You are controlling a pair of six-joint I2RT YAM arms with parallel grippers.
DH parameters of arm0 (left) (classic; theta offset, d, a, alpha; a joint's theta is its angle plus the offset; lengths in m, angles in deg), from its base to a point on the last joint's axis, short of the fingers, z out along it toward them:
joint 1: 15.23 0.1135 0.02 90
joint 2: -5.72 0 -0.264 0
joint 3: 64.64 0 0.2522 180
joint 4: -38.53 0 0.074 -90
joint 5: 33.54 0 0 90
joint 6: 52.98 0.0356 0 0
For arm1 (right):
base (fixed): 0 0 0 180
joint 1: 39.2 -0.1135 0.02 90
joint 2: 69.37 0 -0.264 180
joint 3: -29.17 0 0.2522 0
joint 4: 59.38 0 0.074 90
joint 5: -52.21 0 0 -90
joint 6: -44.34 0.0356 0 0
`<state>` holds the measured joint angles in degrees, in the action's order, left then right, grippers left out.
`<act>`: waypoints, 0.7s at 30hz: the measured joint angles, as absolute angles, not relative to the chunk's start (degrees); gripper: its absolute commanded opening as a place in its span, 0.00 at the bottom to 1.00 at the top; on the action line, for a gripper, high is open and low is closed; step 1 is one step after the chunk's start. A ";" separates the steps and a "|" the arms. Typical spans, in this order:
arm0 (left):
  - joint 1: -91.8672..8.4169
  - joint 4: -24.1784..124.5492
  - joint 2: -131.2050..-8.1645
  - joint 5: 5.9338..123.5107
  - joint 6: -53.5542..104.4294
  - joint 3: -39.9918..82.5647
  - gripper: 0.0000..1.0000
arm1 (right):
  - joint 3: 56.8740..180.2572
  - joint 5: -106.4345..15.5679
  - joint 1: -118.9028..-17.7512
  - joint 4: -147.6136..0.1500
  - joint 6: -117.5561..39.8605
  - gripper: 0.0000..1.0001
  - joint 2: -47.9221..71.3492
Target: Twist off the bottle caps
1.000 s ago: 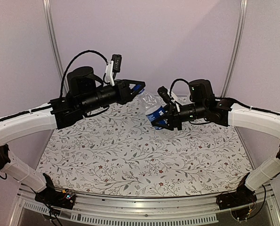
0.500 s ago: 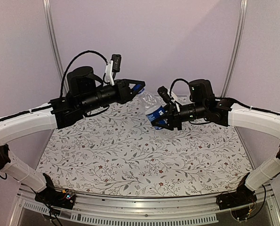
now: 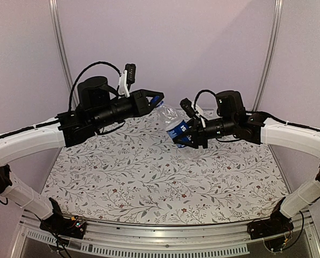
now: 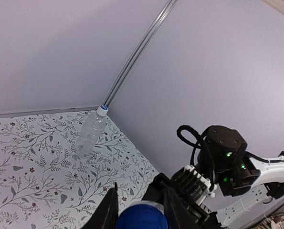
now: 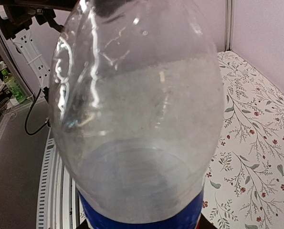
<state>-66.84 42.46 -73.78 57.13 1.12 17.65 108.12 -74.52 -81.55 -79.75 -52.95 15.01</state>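
Observation:
A clear bottle [image 3: 173, 122] with a blue label band [image 5: 132, 217] hangs tilted in the air above the table's far middle. My right gripper [image 3: 187, 135] is shut round its labelled lower body, and the bottle fills the right wrist view. Its solid blue cap [image 4: 142, 218] sits between the fingers [image 4: 106, 214] of my left gripper [image 3: 155, 100], which is shut on it at the bottle's upper left end. A plain bottle [image 4: 89, 133] stands on the cloth by the back wall, a whitish-and-blue cap [image 4: 102, 109] on its neck. That bottle is hidden in the top view.
A floral cloth [image 3: 149, 177] covers the table. Purple walls with metal corner rails [image 3: 268, 54] close in the back and sides. The right arm's wrist and cable [image 4: 223, 152] show close beyond my left fingers.
My left gripper has turned a little about the blue cap, its wrist camera mount shifting slightly left. The labelled bottle and the right arm have stayed in place.

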 measured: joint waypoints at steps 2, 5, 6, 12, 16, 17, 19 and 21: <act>-66.82 42.27 -73.81 57.50 0.85 17.63 0.33 | 108.12 -74.83 -81.55 -79.68 -52.97 0.40 15.01; -66.69 41.24 -73.81 58.88 0.75 17.61 0.38 | 108.12 -75.81 -81.50 -79.46 -52.97 0.40 15.01; -66.58 40.50 -73.81 59.60 0.68 17.61 0.39 | 108.12 -76.01 -81.44 -79.42 -52.95 0.40 15.01; -66.27 37.61 -73.81 62.81 1.79 17.61 0.48 | 108.10 -76.49 -81.29 -79.27 -52.84 0.40 15.01; -66.21 36.37 -73.81 63.99 2.38 17.61 0.51 | 108.08 -76.49 -81.18 -79.40 -52.71 0.40 15.03; -66.21 36.28 -73.81 64.17 2.52 17.61 0.51 | 108.03 -76.49 -81.18 -79.40 -52.69 0.40 15.03; -66.16 36.19 -73.81 64.45 2.69 17.61 0.51 | 107.99 -76.49 -81.18 -79.42 -52.67 0.40 15.03; -66.16 36.10 -73.81 64.62 2.93 17.61 0.52 | 107.99 -76.47 -81.18 -79.44 -52.56 0.40 15.03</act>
<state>-66.16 36.10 -73.81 64.62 2.93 17.61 107.99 -76.47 -81.18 -79.44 -52.56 15.03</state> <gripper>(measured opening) 0.510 0.401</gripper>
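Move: The blue cap is already between the left fingers, at the hand point, with the mouth of the held bottle some 3 cm lower and about 1 cm back and to the right. That bottle's middle lies about 6 cm right, 3 cm back and 9 cm below. The clear bottle stands roughly 30 cm right and 18 cm ahead of the left hand, 28 cm lower. From the right hand, the cap is about 9 cm left, 4 cm ahead and 12 cm up. Upward and somewhat back, the left hand draws about 3 cm away from the bottle's mouth while its fingers spread from nearly a third open to about half, letting go of the blue cap; the wrist tips up and turns slightly clockwise. The right hand stays put and keeps its grip around the labelled bottle. ##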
